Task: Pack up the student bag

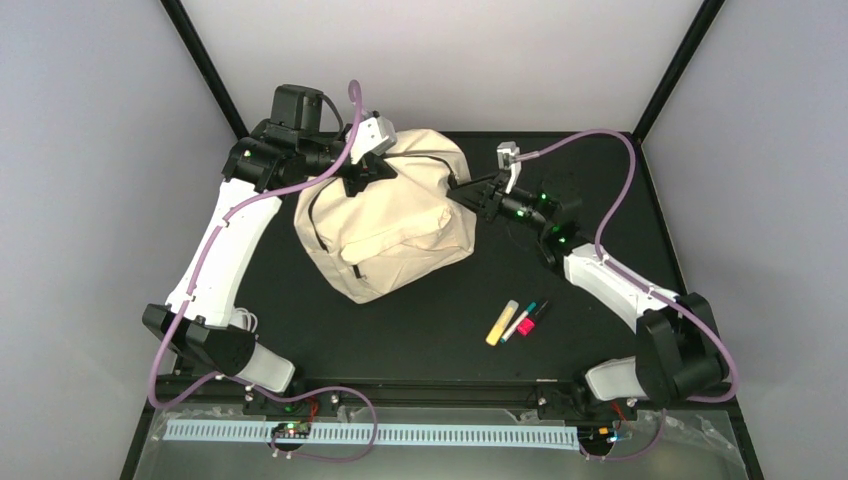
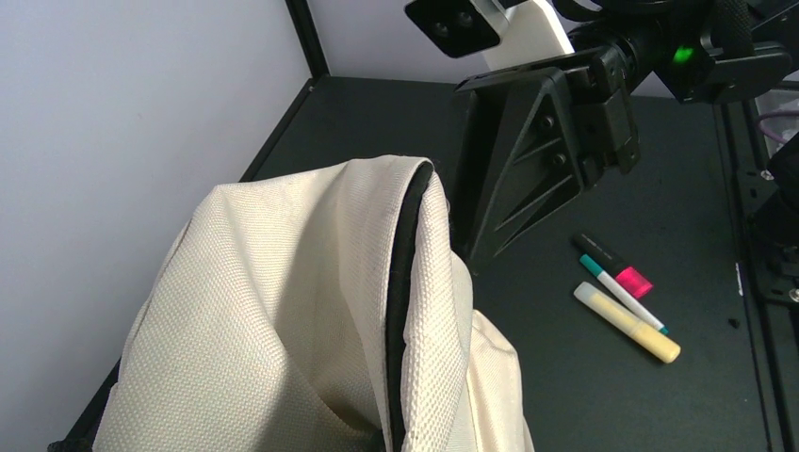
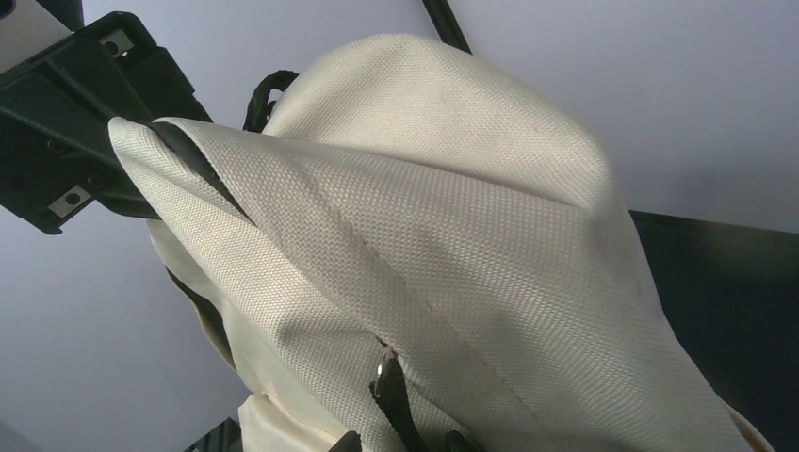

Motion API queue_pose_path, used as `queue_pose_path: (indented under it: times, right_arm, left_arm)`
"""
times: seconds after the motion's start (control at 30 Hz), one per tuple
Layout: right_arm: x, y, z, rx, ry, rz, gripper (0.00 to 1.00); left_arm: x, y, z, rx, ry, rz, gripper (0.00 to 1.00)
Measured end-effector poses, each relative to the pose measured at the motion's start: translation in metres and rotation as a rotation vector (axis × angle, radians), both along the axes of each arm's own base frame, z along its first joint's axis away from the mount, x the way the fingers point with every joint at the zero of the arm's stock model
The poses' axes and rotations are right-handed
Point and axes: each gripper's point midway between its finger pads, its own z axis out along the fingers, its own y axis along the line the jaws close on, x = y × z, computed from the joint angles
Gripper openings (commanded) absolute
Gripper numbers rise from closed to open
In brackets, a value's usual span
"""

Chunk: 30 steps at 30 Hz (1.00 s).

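Note:
The student bag (image 1: 385, 225), cream fabric with dark zipper lines, stands at the middle back of the black table. My left gripper (image 1: 358, 172) is shut on the fabric beside the zipper at the bag's top left. The right wrist view shows this pinch, with the left gripper (image 3: 132, 202) on a raised fold. My right gripper (image 1: 462, 192) is at the bag's upper right side. There the black zipper pull (image 3: 391, 391) hangs between my right gripper's (image 3: 402, 443) two fingertips, with a gap on each side. In the left wrist view, bag fabric (image 2: 283, 311) hides my left fingers.
A yellow highlighter (image 1: 501, 322), a teal-capped white marker (image 1: 520, 320) and a pink-and-black marker (image 1: 531, 318) lie together on the table, in front and right of the bag. Grey walls and black frame posts close in the back corners.

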Motion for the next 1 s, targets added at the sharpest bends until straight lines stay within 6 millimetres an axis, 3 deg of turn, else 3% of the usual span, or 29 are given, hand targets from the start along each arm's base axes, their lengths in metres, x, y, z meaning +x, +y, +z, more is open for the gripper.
queue_pose_path:
  times: [0.1,0.27,0.4,0.67,1.0]
  right_arm:
    - [-0.001,0.002,0.000,0.002,0.002,0.006,0.20]
    - [0.004,0.006,0.004,0.013,0.008,0.013,0.01]
    - [0.007,0.007,0.004,0.010,0.013,0.009,0.01]
    - [0.017,0.000,-0.020,-0.096,0.053,-0.044,0.01]
    - [0.004,-0.010,-0.024,-0.167,-0.002,-0.056,0.01]
  left_arm:
    - [0.000,-0.001,0.000,0.000,0.000,-0.002,0.02]
    - [-0.002,-0.001,0.001,0.001,0.002,-0.004,0.01]
    - [-0.003,0.000,0.002,0.001,0.004,-0.004,0.02]
    - [-0.015,0.000,0.020,-0.022,0.027,-0.016,0.02]
    - [-0.031,-0.008,0.023,-0.052,0.114,-0.069,0.03]
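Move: The zipper pull on the bag hangs practically between my open right fingertips, about 1 cm further to the left and level in height. The bag's top edge, pinched in my left hand, is some 9 cm left and 7 cm above my right hand, with no offset ahead or back; the bag's middle is about 10 cm left, 5 cm back and 15 cm below. From my left hand, the pull lies about 8 cm right, 1 cm back and 7 cm lower. I shut my right fingers on the zipper pull, then draw it down about 2.5 cm, tipping the fingertips some 10 degrees downward and easing slightly right, a brief forward swing being taken back. My left hand keeps its pinch on the bag's top edge and works against this, going back about 3 cm and up a little over 2 cm. ##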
